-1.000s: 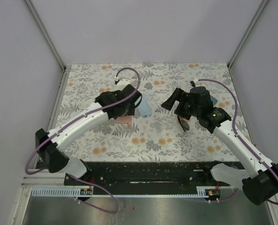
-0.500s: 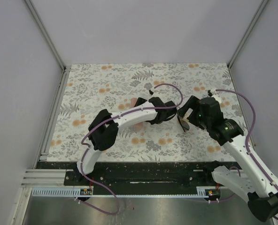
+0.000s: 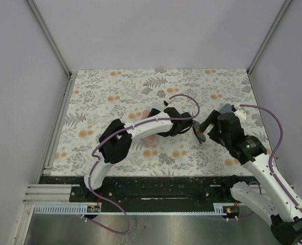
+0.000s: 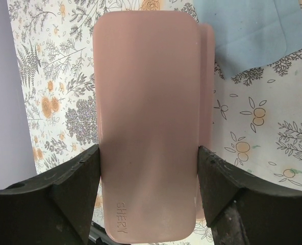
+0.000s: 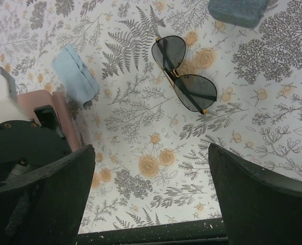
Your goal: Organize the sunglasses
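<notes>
The dark-lensed sunglasses (image 5: 184,76) lie folded on the floral table (image 5: 141,102), also seen in the top view (image 3: 199,133) between the two arms. My left gripper (image 4: 147,150) is shut on a pink oblong case (image 4: 147,117), with both fingers pressed against its long sides. That case (image 5: 64,122) shows at the left of the right wrist view, left of the sunglasses. My right gripper (image 5: 151,204) stands open and empty over bare table on the near side of the sunglasses. The pale-framed pair is out of view.
A light blue cloth (image 4: 250,30) lies just beyond the pink case, also visible in the right wrist view (image 5: 74,74). A blue-grey case (image 5: 237,10) sits beyond the sunglasses. Grey walls close in the table on three sides.
My left arm has swung from the left-centre towards the middle, next to the sunglasses, holding the pink case. The right arm has drawn back a little towards its base.
</notes>
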### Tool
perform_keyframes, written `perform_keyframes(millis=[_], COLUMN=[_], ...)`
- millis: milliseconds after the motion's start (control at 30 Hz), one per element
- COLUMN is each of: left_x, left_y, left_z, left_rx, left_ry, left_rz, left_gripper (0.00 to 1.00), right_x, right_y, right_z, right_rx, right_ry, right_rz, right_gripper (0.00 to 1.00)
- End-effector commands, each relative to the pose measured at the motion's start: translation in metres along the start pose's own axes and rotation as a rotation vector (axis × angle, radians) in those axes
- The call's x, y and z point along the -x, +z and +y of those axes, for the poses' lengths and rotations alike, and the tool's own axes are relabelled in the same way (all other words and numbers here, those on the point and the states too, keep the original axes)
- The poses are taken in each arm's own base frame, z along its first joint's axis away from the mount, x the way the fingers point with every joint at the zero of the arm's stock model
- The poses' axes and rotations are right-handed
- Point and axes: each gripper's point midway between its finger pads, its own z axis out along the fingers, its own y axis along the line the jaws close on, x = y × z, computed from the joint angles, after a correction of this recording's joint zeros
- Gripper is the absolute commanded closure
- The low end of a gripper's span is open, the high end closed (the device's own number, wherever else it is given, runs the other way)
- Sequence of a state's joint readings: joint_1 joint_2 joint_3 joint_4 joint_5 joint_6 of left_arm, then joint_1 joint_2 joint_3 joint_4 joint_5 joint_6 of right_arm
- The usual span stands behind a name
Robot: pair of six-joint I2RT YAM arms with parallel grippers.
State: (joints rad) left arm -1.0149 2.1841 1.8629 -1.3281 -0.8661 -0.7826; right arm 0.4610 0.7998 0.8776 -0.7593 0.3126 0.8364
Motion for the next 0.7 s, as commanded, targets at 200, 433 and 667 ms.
perform_keyframes(millis=[200, 433, 667], left_x=[0.018, 0.031, 0.006], left_y=[-0.06, -0.087, -0.031], left_z=[0.024, 0.046, 0.088], left_rx=[-0.671, -1.125, -0.596], left_ry=[-0.333, -0.567, -0.487], left_rz=[-0.057, -0.086, -0.048], left_gripper=[0.5, 0.5, 0.5], right_x=[-0.012, -0.02, -0.02], right_y=[0.003, 0.001, 0.002], right_z=[0.009, 0.021, 0.026], right_rx=[0.069, 0.141, 0.154], right_ry=[-0.014, -0.029, -0.021], right_rz=[0.045, 0.092, 0.099], right_gripper=[0.01, 0.0, 0.01])
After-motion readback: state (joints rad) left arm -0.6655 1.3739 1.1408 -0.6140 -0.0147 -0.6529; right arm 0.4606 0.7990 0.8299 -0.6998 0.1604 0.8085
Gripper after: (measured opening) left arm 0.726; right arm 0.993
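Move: Ahead and slightly left of the open right hand, the sunglasses lie on the table about 9 cm out, 4 cm left and 20 cm below; the grey-blue case is roughly 22 cm ahead of that hand and 12 cm to its right. For the left hand, already holding the pink case, the sunglasses lie some 29 cm right, 3 cm ahead and 10 cm below; the blue cloth is about 11 cm ahead and 6 cm right. Swinging the pink case back over while keeping it pinched, the left hand whips back and left about 5 cm, rises some 8 cm, then returns a little right and sinks about 2 cm; it rolls some 60 degrees, left side down, so the fingers end angled rightward. The right hand, still wide open, drifts about 3 cm left, touching nothing. ##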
